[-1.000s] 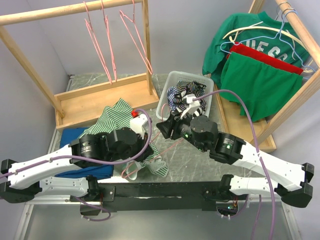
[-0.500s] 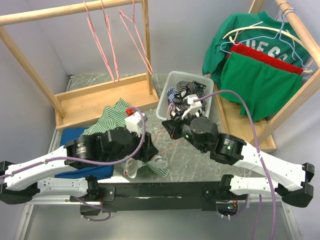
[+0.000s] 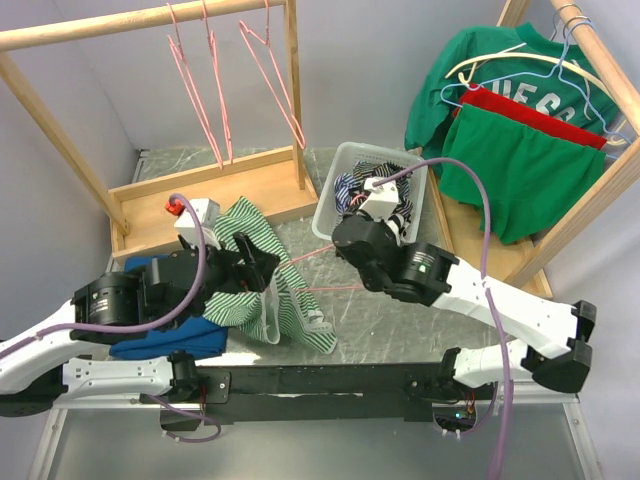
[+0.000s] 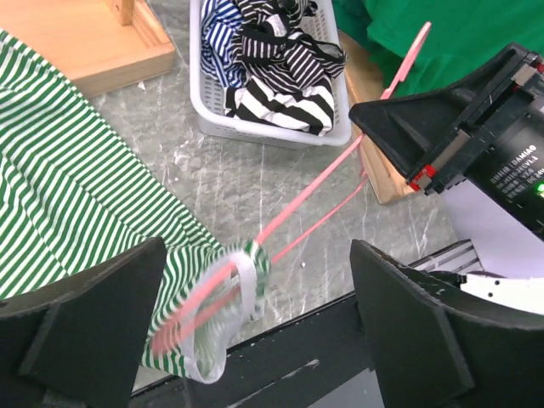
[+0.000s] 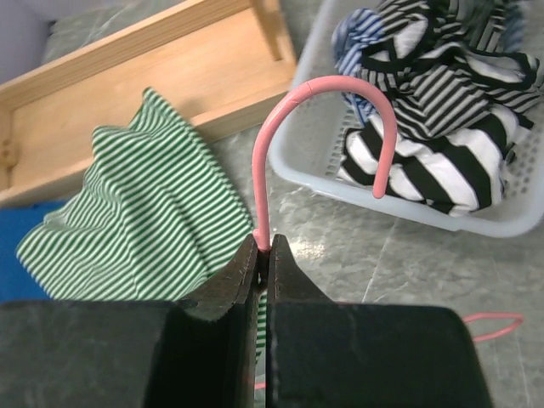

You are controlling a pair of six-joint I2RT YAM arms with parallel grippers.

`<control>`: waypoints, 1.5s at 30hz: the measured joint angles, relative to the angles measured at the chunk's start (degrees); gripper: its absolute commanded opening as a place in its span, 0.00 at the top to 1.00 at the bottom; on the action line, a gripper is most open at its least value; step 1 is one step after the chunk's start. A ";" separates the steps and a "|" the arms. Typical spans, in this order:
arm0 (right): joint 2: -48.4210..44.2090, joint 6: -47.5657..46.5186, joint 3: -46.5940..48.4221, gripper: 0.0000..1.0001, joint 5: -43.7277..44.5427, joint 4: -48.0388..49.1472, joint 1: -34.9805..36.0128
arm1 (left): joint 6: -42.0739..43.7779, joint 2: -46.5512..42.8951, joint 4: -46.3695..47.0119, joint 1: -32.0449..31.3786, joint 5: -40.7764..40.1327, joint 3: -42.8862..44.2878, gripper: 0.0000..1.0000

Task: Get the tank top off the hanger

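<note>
The green-and-white striped tank top [image 3: 262,290] lies crumpled on the table, and one white-edged strap [image 4: 245,270] is still looped round the end of the pink wire hanger [image 3: 322,272]. My right gripper [image 5: 265,252] is shut on the hanger's neck just below the hook [image 5: 327,83], with the hanger held above the table. My left gripper [image 4: 255,327] is open wide over the strap end, with nothing between its fingers [image 4: 81,319]. From above, the left gripper [image 3: 257,266] sits over the tank top, left of the right gripper [image 3: 338,248].
A white basket [image 3: 332,195] of striped clothes stands behind the hanger. A wooden rack [image 3: 200,195] with pink hangers [image 3: 215,90] is at the back left. A blue cloth [image 3: 160,338] lies under the left arm. A rack of green and red garments [image 3: 500,140] stands right.
My left gripper opened, let go of the tank top and drew back left. My right gripper shut on the hanger's neck and pulled it toward the basket.
</note>
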 measured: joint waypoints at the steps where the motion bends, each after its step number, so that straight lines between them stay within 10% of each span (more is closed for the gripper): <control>1: 1.03 1.33 1.22 1.00 1.25 -1.73 0.00 | -0.37 -0.31 -0.28 -0.02 -0.33 0.00 0.11; 24: 3.43 10.95 5.68 1.00 6.82 -10.71 -0.61 | -6.78 9.40 -3.10 -0.02 1.70 -2.93 0.43; 32: 2.73 9.86 5.66 1.00 6.49 -10.08 -0.66 | -8.81 10.69 -3.02 -0.02 0.17 -4.07 0.99; 45: 1.66 15.17 2.08 1.00 8.26 -16.68 -0.70 | -12.09 1.44 -10.14 -0.02 -5.44 -3.98 0.99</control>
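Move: The tank top's near shoulder, with its white trim, sags on the pink hanger about 8 cm below my open left hand, 3 cm to its right and 1 cm ahead. The hanger's neck is some 17 cm right of this hand, 6 cm ahead and 4 cm lower. The folded blue cloth lies about 22 cm left, 4 cm ahead and 28 cm down. My right hand, already shut on the hanger's neck, has that shoulder some 15 cm to its left, 8 cm back and 3 cm down; the basket is about 23 cm ahead of it, 5 cm right and 22 cm down. I sink my left hand about 8 cm and a few centimetres to the right onto the tank top's shoulder, narrowing the fingers on the way, and pinch the trimmed cloth shut; then I draw it up and some 5 cm left, away from my right hand. My right hand keeps its grip on the hanger, turns a little clockwise and eases right, sinking slightly at the end, to work against the pull. ##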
